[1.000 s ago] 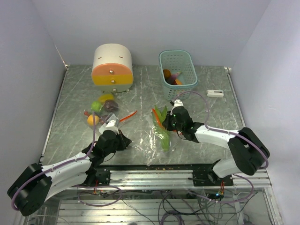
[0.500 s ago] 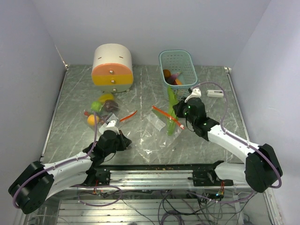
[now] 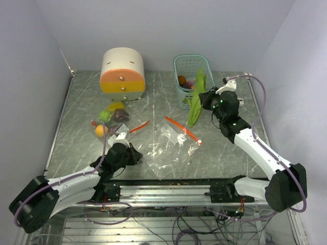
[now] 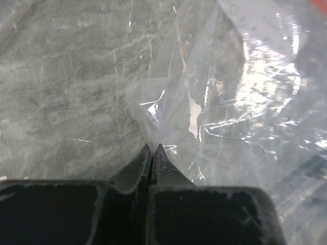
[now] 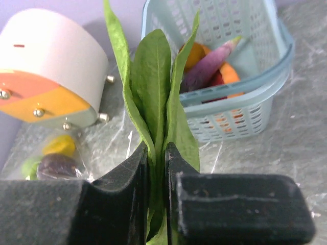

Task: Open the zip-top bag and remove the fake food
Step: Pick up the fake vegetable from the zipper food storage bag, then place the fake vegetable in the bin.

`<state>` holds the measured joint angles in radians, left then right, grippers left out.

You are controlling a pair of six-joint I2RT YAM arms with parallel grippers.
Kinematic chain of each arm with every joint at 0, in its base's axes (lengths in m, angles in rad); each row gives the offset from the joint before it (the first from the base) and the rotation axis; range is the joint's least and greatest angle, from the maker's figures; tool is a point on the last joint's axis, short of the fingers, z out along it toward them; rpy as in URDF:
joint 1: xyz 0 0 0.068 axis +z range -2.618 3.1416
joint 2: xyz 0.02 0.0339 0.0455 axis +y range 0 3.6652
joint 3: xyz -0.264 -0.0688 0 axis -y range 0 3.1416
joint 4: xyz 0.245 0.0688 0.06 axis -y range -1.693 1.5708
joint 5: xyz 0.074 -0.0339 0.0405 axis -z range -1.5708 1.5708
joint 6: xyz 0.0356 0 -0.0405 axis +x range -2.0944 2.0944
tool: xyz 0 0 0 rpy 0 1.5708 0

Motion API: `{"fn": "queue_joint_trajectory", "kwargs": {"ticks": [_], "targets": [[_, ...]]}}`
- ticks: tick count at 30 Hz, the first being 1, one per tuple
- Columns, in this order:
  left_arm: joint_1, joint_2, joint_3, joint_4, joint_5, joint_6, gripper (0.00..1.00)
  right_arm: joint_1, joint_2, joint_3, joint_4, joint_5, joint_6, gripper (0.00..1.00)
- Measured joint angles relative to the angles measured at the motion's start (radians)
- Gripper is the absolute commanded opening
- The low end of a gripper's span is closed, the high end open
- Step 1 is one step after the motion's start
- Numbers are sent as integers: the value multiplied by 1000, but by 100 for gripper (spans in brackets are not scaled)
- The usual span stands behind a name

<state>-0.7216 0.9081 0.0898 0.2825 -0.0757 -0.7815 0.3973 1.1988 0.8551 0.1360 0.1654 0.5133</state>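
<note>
A clear zip-top bag with a red zip strip lies flat and limp on the marble table. My left gripper is shut on the bag's near-left corner; in the left wrist view its tips pinch the clear film. My right gripper is raised beside the basket, shut on a flat green leafy piece that stands upright between its fingers. The leaf hangs just in front of the basket's near rim.
A pale blue basket at the back holds orange and purple toy pieces. A second bag with yellow, lime, dark purple and orange fruits lies at the left. The cream-and-orange drawer box stands behind it.
My right gripper has lifted the green leafy piece out of the bag and carried it back and to the right, up to the basket. The bag has slumped flat. The left gripper held still.
</note>
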Motion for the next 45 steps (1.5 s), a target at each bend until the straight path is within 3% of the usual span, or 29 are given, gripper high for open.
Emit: {"fn": "queue_joint_trajectory", "kwargs": {"ticks": [12, 22, 28, 45], "targets": [[0, 12, 0, 1, 0, 7, 7, -101, -50, 69, -19, -79, 9, 3], [0, 11, 0, 1, 0, 7, 7, -101, -248, -120, -38, -195, 80, 4], [0, 36, 0, 13, 1, 7, 7, -102, -354, -125, -83, -193, 82, 5], [0, 109, 1, 72, 9, 6, 7, -115, 166, 362, -34, -113, -22, 7]]}}
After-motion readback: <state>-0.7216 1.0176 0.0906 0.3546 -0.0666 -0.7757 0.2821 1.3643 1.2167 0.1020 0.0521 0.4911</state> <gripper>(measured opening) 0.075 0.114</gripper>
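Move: The right hand already holds the leafy green fake vegetable high above the table; the basket's middle is about 20 cm ahead, roughly in line sideways, and some 18 cm lower. The eggplant inside it is about 19 cm ahead, 2 cm left and 20 cm down. The empty bag lies 14 cm back, 11 cm left, with its orange zip strip 3 cm back, 4 cm left, both roughly 24 cm below. From the left hand, the basket is some 40 cm ahead, 27 cm right and 4 cm up. Keeping its pinch on the leafy vegetable, the right hand first rises about 5 cm while easing right, draws back some 7 cm with a slight dip, then swings forward about 12 cm and climbs again towards the basket's near side, ending higher and farther out, with the fingers tilted up roughly 10 degrees. The left hand keeps the empty bag's corner pinched near the table and sinks only about a centimetre. ##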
